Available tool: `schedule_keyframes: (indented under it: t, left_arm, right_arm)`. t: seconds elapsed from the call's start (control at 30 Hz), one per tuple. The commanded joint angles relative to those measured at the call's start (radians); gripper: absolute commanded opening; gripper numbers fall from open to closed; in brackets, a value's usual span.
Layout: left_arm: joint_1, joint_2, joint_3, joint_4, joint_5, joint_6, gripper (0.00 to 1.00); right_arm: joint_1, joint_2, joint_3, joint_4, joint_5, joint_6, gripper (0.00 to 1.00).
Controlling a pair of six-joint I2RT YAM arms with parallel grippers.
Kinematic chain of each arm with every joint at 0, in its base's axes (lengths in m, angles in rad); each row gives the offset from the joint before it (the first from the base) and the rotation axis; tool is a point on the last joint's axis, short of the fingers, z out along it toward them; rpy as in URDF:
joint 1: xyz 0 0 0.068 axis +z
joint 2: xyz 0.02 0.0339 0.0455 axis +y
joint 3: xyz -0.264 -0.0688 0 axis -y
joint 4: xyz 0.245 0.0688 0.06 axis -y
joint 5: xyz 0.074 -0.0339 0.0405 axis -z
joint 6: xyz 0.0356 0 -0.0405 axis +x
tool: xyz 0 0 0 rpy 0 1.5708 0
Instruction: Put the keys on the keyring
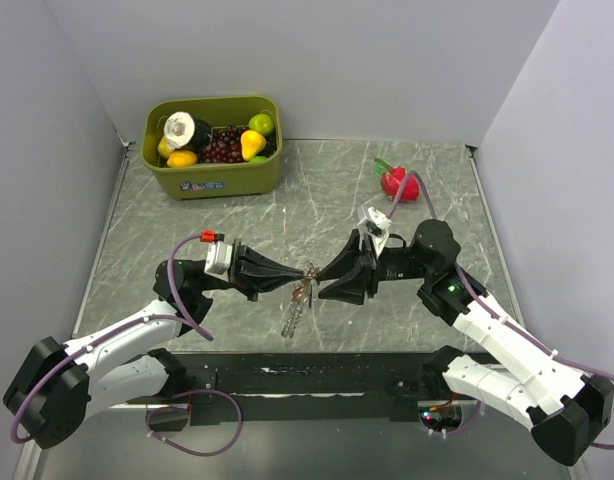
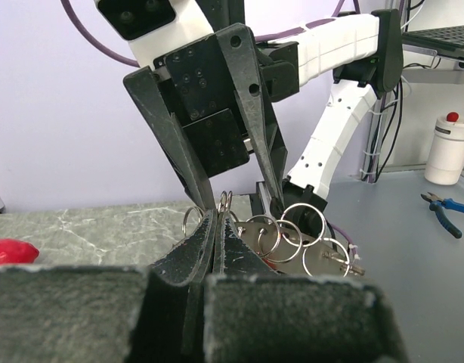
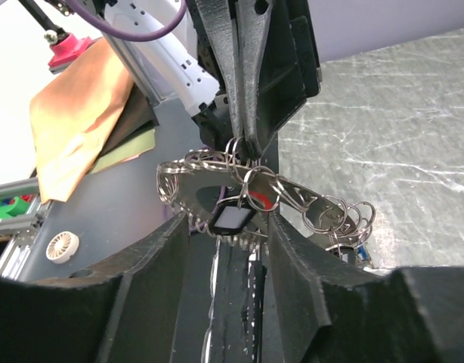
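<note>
My left gripper (image 1: 285,278) is shut on a small split ring at the top of the keyring (image 1: 307,273), a flat metal holder with many silver rings (image 2: 296,231). The holder hangs above the table, and its lower end (image 1: 292,320) trails toward the near edge. My right gripper (image 1: 329,277) faces it with its jaws open, both fingers on the same side of the holder. In the right wrist view a black-headed key (image 3: 232,219) with a pale label hangs from a ring between my open fingers (image 3: 292,261). A red key head (image 3: 264,201) shows behind it, and a bit of blue (image 3: 360,246) at the ring cluster.
A green bin (image 1: 213,178) of toy fruit stands at the back left. A red toy fruit (image 1: 396,181) with a green stem lies at the back right. Grey walls close in the marble table (image 1: 467,230) on the left, right and back.
</note>
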Motion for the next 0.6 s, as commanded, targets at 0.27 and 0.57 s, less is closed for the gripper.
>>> schedule_keyframes:
  t: [0.27, 0.57]
  left_arm:
    - [-0.003, 0.0, 0.023, 0.093, -0.004, -0.011, 0.01]
    - [-0.002, 0.011, 0.026, 0.11, 0.002, -0.02, 0.01]
  right_arm:
    - [0.005, 0.055, 0.007, 0.146, -0.005, 0.091, 0.45]
    - [0.005, 0.075, 0.015, 0.143, 0.02, 0.102, 0.09]
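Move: The black key fob hangs just under the left fingertips, about 3 cm to the right gripper's left, 1 cm ahead and 1 cm below. The small ring that the left fingers already pinch is some 4 cm left, 2 cm ahead and 1 cm above the right gripper; the keyring's middle lies roughly 5 cm left, 1 cm back and 5 cm lower. From the left gripper, the fob is about 2 cm down, 1 cm back and 1 cm right. Ease the right gripper about 1 cm forward and 1 cm left, at nearly the same height, in towards the black fob under the left fingertips. Then bring its half-open fingers most of the way together around the fob. Keep the left gripper still, shut on the small ring, so that the keyring stays hanging from it. ##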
